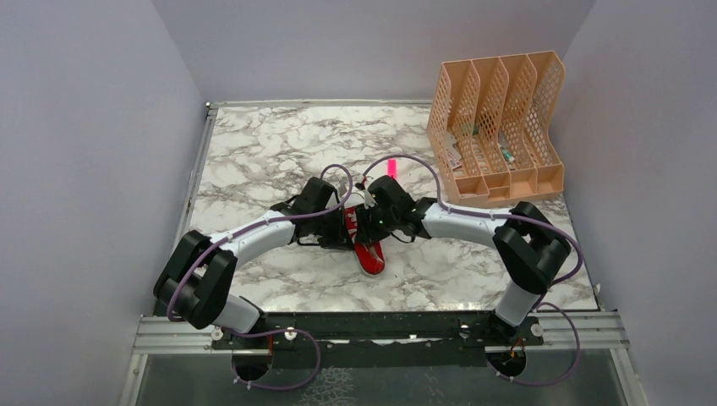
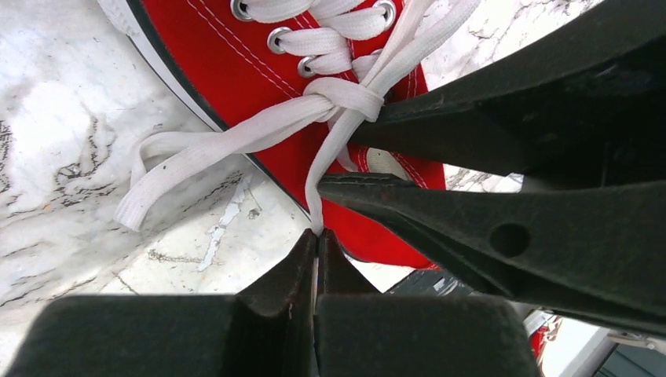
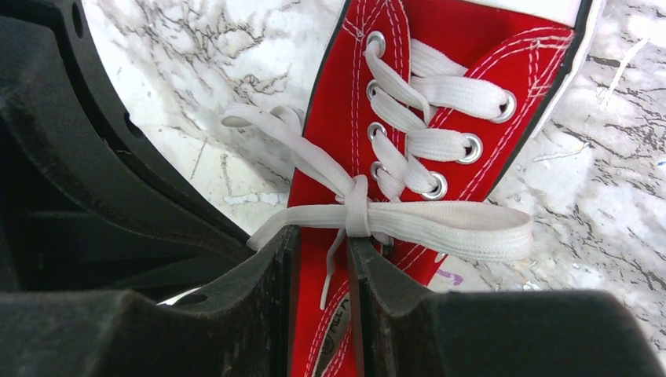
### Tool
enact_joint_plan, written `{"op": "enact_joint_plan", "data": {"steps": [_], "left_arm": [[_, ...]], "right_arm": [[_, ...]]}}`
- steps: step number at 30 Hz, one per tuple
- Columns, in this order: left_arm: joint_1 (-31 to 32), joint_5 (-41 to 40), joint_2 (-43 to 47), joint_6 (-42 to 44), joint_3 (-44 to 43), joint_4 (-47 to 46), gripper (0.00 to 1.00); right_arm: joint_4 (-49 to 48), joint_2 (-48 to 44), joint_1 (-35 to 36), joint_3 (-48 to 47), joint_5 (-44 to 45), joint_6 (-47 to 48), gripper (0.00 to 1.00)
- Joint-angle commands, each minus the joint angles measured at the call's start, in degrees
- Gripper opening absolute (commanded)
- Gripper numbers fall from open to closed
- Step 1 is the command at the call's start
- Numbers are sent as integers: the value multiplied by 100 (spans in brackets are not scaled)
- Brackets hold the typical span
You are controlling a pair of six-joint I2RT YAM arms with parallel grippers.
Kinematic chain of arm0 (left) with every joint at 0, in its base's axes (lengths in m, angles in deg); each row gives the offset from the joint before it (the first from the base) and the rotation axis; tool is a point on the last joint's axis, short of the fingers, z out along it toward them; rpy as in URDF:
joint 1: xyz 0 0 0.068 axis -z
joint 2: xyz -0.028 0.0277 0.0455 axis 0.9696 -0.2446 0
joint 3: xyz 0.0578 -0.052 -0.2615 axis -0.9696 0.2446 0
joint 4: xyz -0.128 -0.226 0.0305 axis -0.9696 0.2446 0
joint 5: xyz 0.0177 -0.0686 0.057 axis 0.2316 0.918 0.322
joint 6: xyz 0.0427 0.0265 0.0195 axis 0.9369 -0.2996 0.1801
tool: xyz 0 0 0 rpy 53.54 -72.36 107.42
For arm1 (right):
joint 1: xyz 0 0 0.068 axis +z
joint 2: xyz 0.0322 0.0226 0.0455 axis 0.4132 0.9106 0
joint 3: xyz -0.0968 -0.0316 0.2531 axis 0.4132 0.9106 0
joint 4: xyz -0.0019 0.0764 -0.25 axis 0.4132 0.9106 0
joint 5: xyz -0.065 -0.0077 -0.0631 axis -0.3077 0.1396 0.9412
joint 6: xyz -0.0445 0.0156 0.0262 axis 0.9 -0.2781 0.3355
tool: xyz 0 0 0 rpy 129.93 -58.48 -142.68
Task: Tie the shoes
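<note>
The red sneaker point(image 1: 370, 256) lies on the marble table between the two arms, and its white laces are crossed in a knot point(image 3: 357, 206) with a loop on each side. My left gripper point(image 2: 316, 233) is shut on a lace strand point(image 2: 330, 161) that runs taut down from the knot point(image 2: 345, 98). My right gripper point(image 3: 322, 236) stands slightly open just below the knot, over the shoe's tongue, with a thin lace end point(image 3: 331, 263) hanging loose between its fingers. In the top view both grippers, left point(image 1: 342, 227) and right point(image 1: 365, 222), meet over the middle of the shoe.
A pink marker point(image 1: 392, 167) lies on the table behind the grippers. A peach mesh file organiser point(image 1: 499, 127) stands at the back right. The right gripper's black fingers point(image 2: 510, 236) fill the right side of the left wrist view.
</note>
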Motion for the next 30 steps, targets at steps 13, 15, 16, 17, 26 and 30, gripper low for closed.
{"op": "enact_joint_plan", "data": {"steps": [13,15,16,17,26,30], "left_arm": [[14,222,270,-64,201,-3,0],[19,263,306,-102,256,-23,0],[19,285,314,-112,307,-51,0],[14,311,317,-116,363,-65,0],[-10,375,446,-413,875,-217,0],[-58,458,458,-582,1025,-443,0]], "right_arm": [[316,231,392,-117,2017,208,22],[309,109,397,-88,2002,222,15],[355,41,398,-90,1986,219,10],[419,-27,395,-107,1969,230,6],[1238,-536,393,-284,1287,26,1],[1326,-793,398,-37,868,-416,1]]}}
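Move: The loose lace end hanging under the knot lies just beside the right hand's half-open fingertips, about 1 cm ahead, 1 cm to the right and 1 cm lower; the knot is 1 cm ahead and 1 cm right. The right-side loop sits some 4 cm right and 2 cm ahead, the left-side loop 2 cm left and 2 cm ahead. From the left hand, already pinching a lace, the knot is roughly 3 cm ahead and 3 cm right, the shoe's heel 5 cm back, 5 cm right and lower. The loose end under the knot gets pinched by the right fingers, which edge about 1 cm forward and down, tilting some 10 degrees, and shut on it; they then draw it upward by 2–3 cm, back and a little right. The left hand keeps its lace pinched and, mostly late on, pulls it about 5 cm back, down and somewhat left, away from the knot and down beside the shoe. ##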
